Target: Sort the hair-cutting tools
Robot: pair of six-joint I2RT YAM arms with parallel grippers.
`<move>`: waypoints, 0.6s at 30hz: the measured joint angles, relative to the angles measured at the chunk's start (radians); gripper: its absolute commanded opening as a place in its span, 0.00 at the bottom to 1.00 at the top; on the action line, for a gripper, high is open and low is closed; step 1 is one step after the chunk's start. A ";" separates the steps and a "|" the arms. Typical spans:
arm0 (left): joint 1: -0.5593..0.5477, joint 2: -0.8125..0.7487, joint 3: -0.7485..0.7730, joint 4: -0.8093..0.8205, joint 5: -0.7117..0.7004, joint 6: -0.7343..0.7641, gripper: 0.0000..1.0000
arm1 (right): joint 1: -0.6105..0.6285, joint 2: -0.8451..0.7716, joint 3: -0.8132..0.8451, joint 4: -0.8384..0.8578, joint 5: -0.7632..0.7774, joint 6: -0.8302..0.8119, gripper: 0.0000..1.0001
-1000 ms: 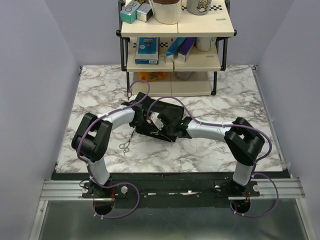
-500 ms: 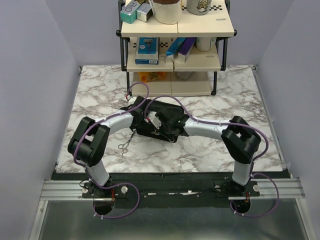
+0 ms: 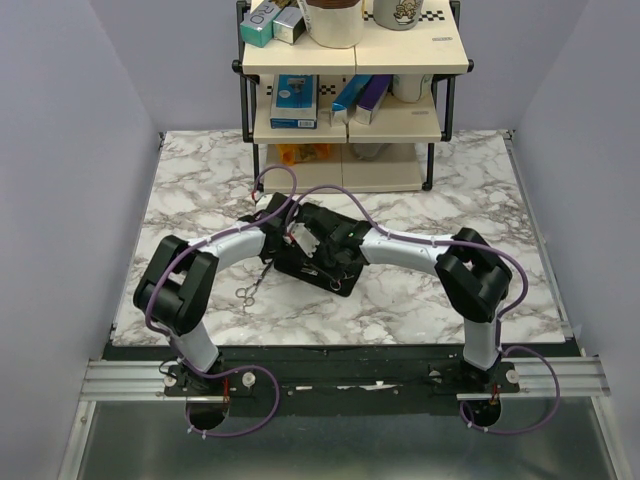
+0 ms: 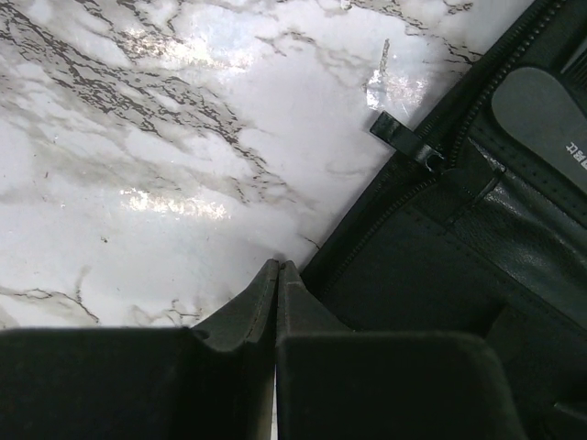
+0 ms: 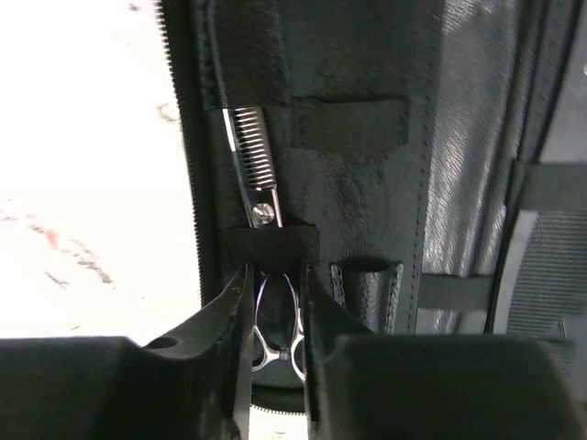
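Observation:
A black pouch [image 3: 342, 284] lies open on the marble table, with both grippers over it. Silver toothed scissors [image 5: 255, 170] are tucked under elastic straps inside the pouch [image 5: 367, 202]. My right gripper [image 5: 275, 271] [image 3: 323, 258] is slightly open over their finger loops. A second pair of small silver scissors [image 3: 247, 292] lies loose on the table, left of the pouch. My left gripper [image 4: 277, 266] [image 3: 282, 248] is shut, its tips on the marble right at the pouch's edge [image 4: 431, 275], with nothing seen between them. A ribbed grey piece [image 5: 541, 275] sits under a strap at the right.
A shelf unit [image 3: 350, 62] stands at the back of the table with a blue box [image 3: 295, 100], a purple box [image 3: 371, 97] and mugs on it. A zipper pull [image 4: 402, 137] sticks out from the pouch's edge. Grey walls close in both sides.
The right wrist has shifted a little, and the pouch has turned and slid a little toward the near side. The loose scissors have stayed in place.

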 measured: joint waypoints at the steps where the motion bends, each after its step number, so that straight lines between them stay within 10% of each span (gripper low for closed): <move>1: 0.000 -0.001 -0.002 0.002 0.003 -0.002 0.09 | 0.000 -0.001 0.000 -0.005 -0.010 0.004 0.38; 18: -0.041 -0.009 -0.016 0.050 0.114 -0.021 0.09 | 0.004 -0.259 -0.114 -0.025 0.075 0.026 0.48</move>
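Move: The right fingers are at the handle end of the thinning scissors, whose pivot lies about 4 cm left and 1 cm ahead, roughly 2 cm lower; the open case's middle is some 4 cm ahead, and its comb about 9 cm ahead and 1 cm left. The left fingertips rest at the case's left edge, its middle about 9 cm right and 2 cm back, with the loose scissors on the table 5 cm left and 8 cm back. Shut left fingertips, already against the case's left edge, push the case along the table about 3.5 cm to the right and slightly back. Meanwhile the right fingers open and let go of the thinning scissors' handles, then that hand climbs some 6 cm off the case, drifting right on the way up. ##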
